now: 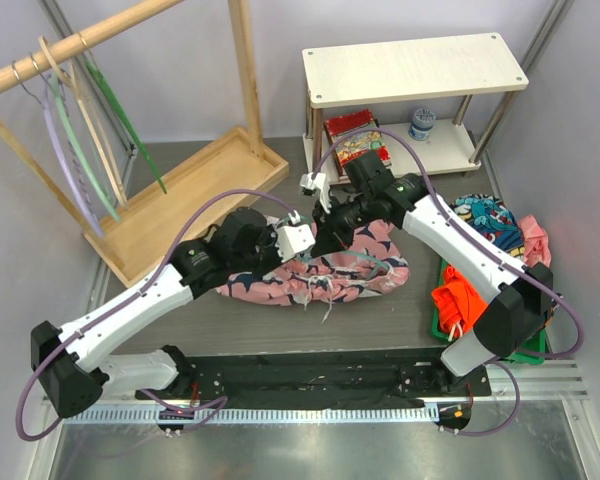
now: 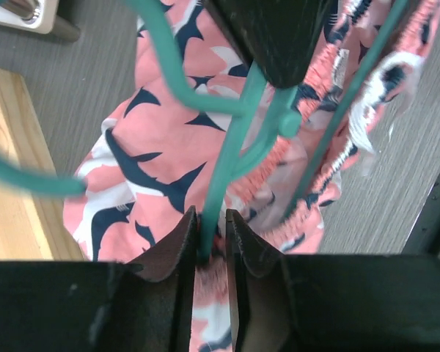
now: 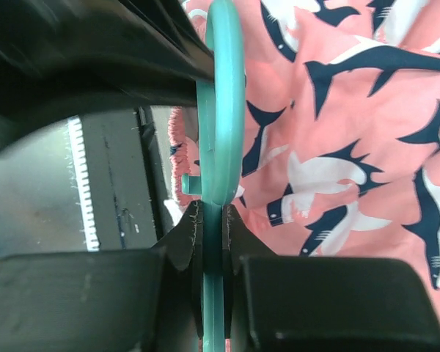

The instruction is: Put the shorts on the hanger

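Observation:
The pink shorts (image 1: 350, 270) with navy and white shark shapes lie bunched on the dark table between the two arms, and fill both wrist views (image 2: 154, 147) (image 3: 352, 147). The teal hanger (image 2: 235, 139) stands over them. Its thin bar runs between the fingers of my left gripper (image 2: 209, 216), whose jaws stand slightly apart around it with a sliver of gap. My right gripper (image 3: 213, 209) is shut on another part of the hanger (image 3: 224, 110), just below a curved section. From above, both grippers meet over the left part of the shorts (image 1: 320, 230).
A wooden rack (image 1: 180, 205) with several hangers (image 1: 70, 150) stands at back left. A white shelf unit (image 1: 410, 65) is at the back right. A green bin (image 1: 525, 352) at the right holds an orange garment (image 1: 458, 300) and turquoise cloth (image 1: 485, 215).

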`<state>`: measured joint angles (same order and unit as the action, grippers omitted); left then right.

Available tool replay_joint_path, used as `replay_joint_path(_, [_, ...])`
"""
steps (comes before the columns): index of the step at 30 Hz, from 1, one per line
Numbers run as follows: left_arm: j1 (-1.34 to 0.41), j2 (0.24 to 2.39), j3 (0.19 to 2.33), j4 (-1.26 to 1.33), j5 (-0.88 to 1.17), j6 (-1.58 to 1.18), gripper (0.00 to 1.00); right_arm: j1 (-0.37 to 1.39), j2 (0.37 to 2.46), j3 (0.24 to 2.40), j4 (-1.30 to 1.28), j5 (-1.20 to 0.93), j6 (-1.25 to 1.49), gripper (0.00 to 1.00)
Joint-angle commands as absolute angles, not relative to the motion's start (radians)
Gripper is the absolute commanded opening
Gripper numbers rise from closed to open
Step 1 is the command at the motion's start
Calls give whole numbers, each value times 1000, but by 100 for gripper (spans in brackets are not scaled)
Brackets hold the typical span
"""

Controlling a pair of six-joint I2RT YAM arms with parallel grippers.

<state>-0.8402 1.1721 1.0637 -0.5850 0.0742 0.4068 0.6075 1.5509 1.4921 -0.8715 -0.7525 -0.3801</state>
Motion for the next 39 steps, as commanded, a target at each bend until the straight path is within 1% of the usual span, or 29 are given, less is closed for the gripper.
replay_joint_path(1, [-793,1095,1074,-584,113,338,22,574,1470,1497,-815,-713,-400,1])
replay_joint_path(7, [-677,1084,1049,-609,159,296,23,557,1407,1459,-819,-736,-440,1])
replay_joint_path(9, [-658,1088,1052,-612,173,290,25,555,1388,1460,-825,-745,-448,1])
replay_joint_path(12, [-644,1095,1058,-601,181,282,26,557,1371,1474,-839,-753,-459,1])
replay_joint_path(15, [-638,1114,1075,-610,189,279,24,557,1348,1479,-845,-749,-465,1])
replay_joint_path(19, [-630,1105,1113,-603,201,270,24,555,1327,1488,-839,-688,-466,1])
replay_joint_path(22, [-627,1088,1184,-594,221,232,36,552,1324,1523,-815,-594,-401,1])
replay_joint_path(23, [-627,1083,1205,-589,219,218,41,545,1327,1538,-799,-566,-384,1])
replay_joint_path(26, [-627,1086,1310,-589,209,175,52,531,1345,1614,-770,-474,-301,1])
replay_joint_path(31, [-627,1147,1492,-615,199,68,59,517,1407,1767,-726,-390,-138,1])
replay_joint_path(34, [-627,1160,1529,-585,230,-41,67,515,1453,1834,-684,-396,-29,1])
replay_joint_path(36, [-627,1161,1542,-552,242,-104,67,517,1479,1862,-649,-405,39,1])
replay_joint_path(37, [-627,1166,1545,-542,245,-176,66,522,1486,1870,-609,-394,120,1])
replay_joint_path(39, [-627,1169,1552,-520,258,-247,66,544,1514,1903,-586,-374,170,1])
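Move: The hanger's neck, pinched by the right fingers, is roughly 3 cm ahead of the left hand, 4 cm to its right and 2 cm higher. The shorts' middle lies about 5 cm ahead, 3 cm right and 7 cm below the left hand; from the right hand it is some 2 cm ahead, 1 cm left and 9 cm down. The rack tray is about 19 cm ahead and 24 cm left of the left hand, 12 cm lower. Left opens off the hanger and rises some 20 cm; right, still pinching it, lifts 15 cm and forward. ##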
